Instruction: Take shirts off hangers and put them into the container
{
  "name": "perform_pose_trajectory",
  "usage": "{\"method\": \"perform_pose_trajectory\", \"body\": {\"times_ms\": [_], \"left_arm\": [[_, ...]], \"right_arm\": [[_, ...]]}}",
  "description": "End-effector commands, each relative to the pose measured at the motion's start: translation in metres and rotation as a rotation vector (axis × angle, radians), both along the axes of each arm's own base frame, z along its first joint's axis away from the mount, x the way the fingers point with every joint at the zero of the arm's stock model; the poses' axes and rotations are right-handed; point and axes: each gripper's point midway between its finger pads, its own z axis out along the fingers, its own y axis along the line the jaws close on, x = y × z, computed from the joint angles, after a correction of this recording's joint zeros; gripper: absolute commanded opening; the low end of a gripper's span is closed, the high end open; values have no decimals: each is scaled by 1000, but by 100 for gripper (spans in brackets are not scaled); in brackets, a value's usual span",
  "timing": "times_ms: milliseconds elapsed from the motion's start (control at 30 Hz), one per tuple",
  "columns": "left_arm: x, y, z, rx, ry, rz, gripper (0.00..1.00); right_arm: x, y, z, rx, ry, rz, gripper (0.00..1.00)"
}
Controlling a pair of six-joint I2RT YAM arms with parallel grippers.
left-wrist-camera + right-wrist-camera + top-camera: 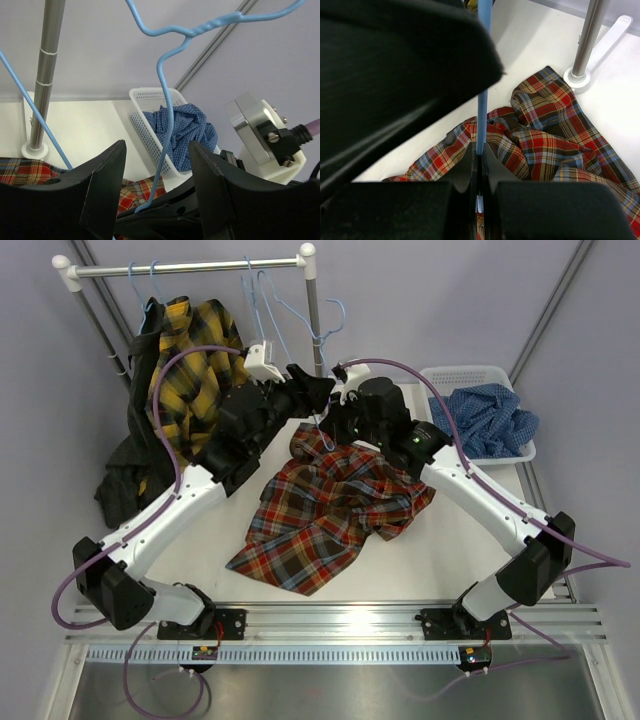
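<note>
The red-orange-navy plaid shirt (330, 510) (550, 145) lies crumpled on the table, off any hanger. My right gripper (335, 427) (480, 150) is shut on the wire of a light-blue hanger (483, 100) just above it. My left gripper (316, 390) (157, 150) is open, its two fingers either side of the same hanger (162, 75) without touching it. The blue check shirt (490, 420) (185, 130) lies in the white container (465, 375) (145, 95). The yellow-black plaid shirt (195, 370) and the black shirt (125, 475) hang at the left on hangers.
The white-and-metal rail (190, 268) spans the back. Its right pole (315, 330) (47, 75) (587, 40) stands close behind both grippers. Bare blue hangers (258, 295) hang from the rail. Both arms meet over the table's middle.
</note>
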Motion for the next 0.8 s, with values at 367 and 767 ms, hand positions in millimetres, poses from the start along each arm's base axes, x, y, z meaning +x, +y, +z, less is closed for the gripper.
{"method": "perform_pose_trajectory", "body": {"times_ms": [367,767], "left_arm": [[1,-15,-16,3,41,-37,46],[3,-17,-31,48,52,-42,25]], "right_arm": [[-7,9,45,98,-83,34,0],[-8,9,42,95,-73,32,0]]}}
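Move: The stretch of the right hand's blue hanger wire that the left fingers are about to take already runs between their open tips, about 3 cm below the left hand and 1 cm ahead and to its right. Seen from the right hand, this stretch is some 6 cm up and 1 cm ahead and to the left. From the left hand, the red plaid shirt lies roughly 36 cm down, 8 cm back and 3 cm right; the rack post stands about 17 cm ahead and 1 cm left. With the hanger wire already between its fingers, the left hand sinks about 3 cm along it towards the right gripper, easing roughly 1 cm to its right and tipping down some 5 degrees, while the fingers close from a bit over half open to about a quarter; whether the pads touch the wire yet can't be seen. The right hand stays in place, its shut fingers still pinching the hanger lower down, so that the wire stands steady for the left. ##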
